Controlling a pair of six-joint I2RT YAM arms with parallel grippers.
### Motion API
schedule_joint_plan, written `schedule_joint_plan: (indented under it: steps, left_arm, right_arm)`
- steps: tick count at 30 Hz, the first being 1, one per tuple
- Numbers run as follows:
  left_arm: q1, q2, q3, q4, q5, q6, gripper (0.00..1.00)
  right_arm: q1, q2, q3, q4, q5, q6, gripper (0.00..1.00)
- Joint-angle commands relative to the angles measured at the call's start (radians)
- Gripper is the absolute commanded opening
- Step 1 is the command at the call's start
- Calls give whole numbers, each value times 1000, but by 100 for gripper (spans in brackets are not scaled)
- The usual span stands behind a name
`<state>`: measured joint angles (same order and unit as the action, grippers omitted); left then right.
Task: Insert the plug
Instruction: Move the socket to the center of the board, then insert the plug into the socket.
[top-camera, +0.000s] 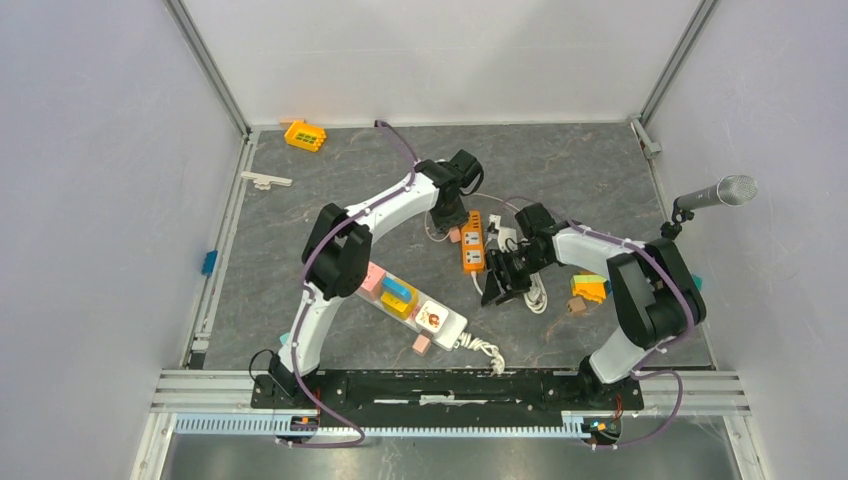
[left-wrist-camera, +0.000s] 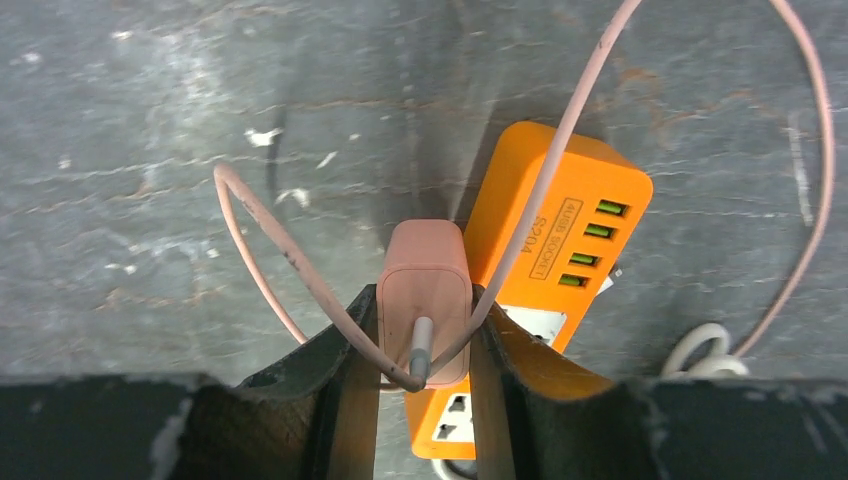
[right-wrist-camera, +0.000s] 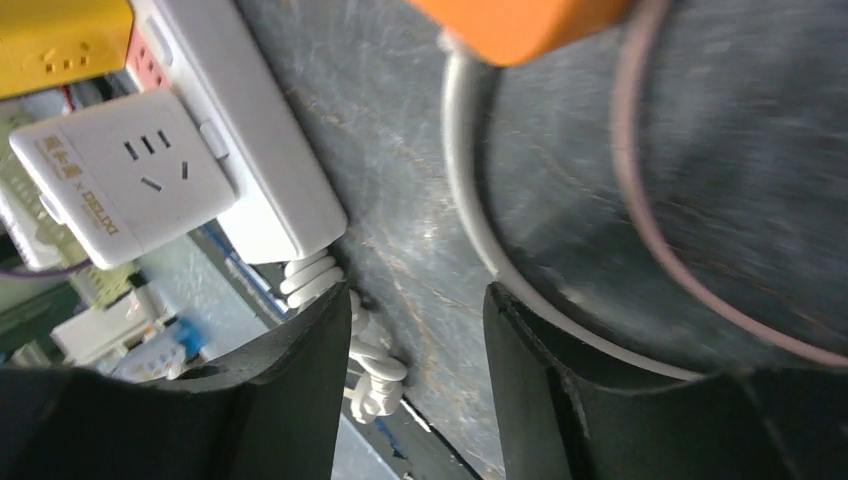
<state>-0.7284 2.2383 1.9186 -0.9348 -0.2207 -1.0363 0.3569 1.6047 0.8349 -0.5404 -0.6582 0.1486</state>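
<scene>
A pink plug (left-wrist-camera: 425, 270) with a pink cable (left-wrist-camera: 280, 250) sits between the fingers of my left gripper (left-wrist-camera: 425, 300), which is shut on it. The plug hangs just left of the orange power strip (left-wrist-camera: 545, 230), above the table. From above, the left gripper (top-camera: 450, 215) is at the strip's (top-camera: 472, 241) left side. My right gripper (right-wrist-camera: 415, 300) stands open with nothing between its fingers, only the table and a coiled white cord below. It hovers near the strip's near end (right-wrist-camera: 520, 20) and the strip's white cable (right-wrist-camera: 470, 200). In the top view the right gripper (top-camera: 497, 285) is just right of the strip.
A white power strip (top-camera: 425, 312) with coloured blocks plugged in lies at front centre, its coiled cord (right-wrist-camera: 320, 280) close to my right fingers. A coiled white cable (top-camera: 537, 290) and small blocks (top-camera: 588, 288) lie right. A yellow block (top-camera: 305, 134) sits back left. A microphone (top-camera: 715, 193) juts in right.
</scene>
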Motion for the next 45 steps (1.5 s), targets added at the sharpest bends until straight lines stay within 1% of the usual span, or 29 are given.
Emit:
schedule_joint_plan:
  steps: [1, 3, 5, 12, 16, 18, 22, 24, 26, 32, 34, 36, 38, 39, 40, 45]
  left_arm:
    - [-12, 21, 95, 69, 33, 50, 2]
    - [-12, 4, 86, 70, 13, 70, 2]
    - [-12, -27, 60, 70, -11, 90, 2]
    - [-19, -188, -77, 82, -57, 104, 2]
    - [-39, -260, -149, 132, -51, 89, 2]
    - [-57, -286, -173, 169, -54, 92, 2]
    - [-75, -294, -203, 234, -61, 117, 2]
    - [-75, -285, -204, 248, -62, 124, 2]
    - [-76, -276, -209, 268, -56, 135, 2]
    - [-78, -239, -226, 297, -49, 140, 2]
    - [-81, -231, -236, 321, -54, 148, 2]
    - [-86, -219, -246, 338, -60, 159, 2]
    - [-90, -207, -244, 340, -59, 168, 2]
    - [-91, -203, -245, 340, -59, 174, 2]
    - [-93, -199, -245, 340, -60, 179, 2]
    - [-101, -200, -254, 352, -75, 198, 2]
  right_arm:
    - [49, 46, -8, -2, -146, -14, 56]
    - [50, 38, -1, 15, -172, -5, 57]
    - [45, 14, 18, 29, -166, 10, 57]
    - [-19, -98, 91, 23, -34, 38, 59]
    - [-65, -154, 95, 12, 61, 27, 59]
    - [-87, -181, 77, 31, 80, 41, 60]
    - [-121, -231, 35, 75, 105, 84, 61]
    - [-132, -247, 22, 83, 118, 95, 64]
    - [-138, -260, 10, 93, 124, 104, 65]
    - [-148, -264, 9, 85, 124, 97, 67]
    - [-150, -270, 7, 82, 127, 91, 70]
    - [-151, -275, 8, 76, 130, 84, 77]
    - [-153, -286, 10, 72, 136, 69, 86]
    - [-154, -295, 11, 74, 144, 66, 93]
    - [-154, -307, 9, 78, 155, 64, 97]
    - [-155, -321, 17, 76, 174, 51, 98]
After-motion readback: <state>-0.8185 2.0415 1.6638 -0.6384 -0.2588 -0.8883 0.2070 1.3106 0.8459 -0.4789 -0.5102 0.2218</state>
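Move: The orange socket's middle lies about 4 cm right and 1 cm back of the left gripper, which holds the pink plug against its left side, and some 2 cm lower. The white power strip is about 15 cm back and 8 cm left of that hand. From the right gripper, the orange socket lies 12 cm ahead and 5 cm left at much the same height; the coiled white cord is 8 cm right and 3 cm ahead. Bring the left gripper, still gripping the plug, 1.5 cm right against the orange socket's side, ease it back left, lift about 8 cm, carry it right over the socket's left edge and lower halfway, twisting clockwise. Draw the right gripper slightly back and left, then forward, up and right, opening it wide beside the socket. ##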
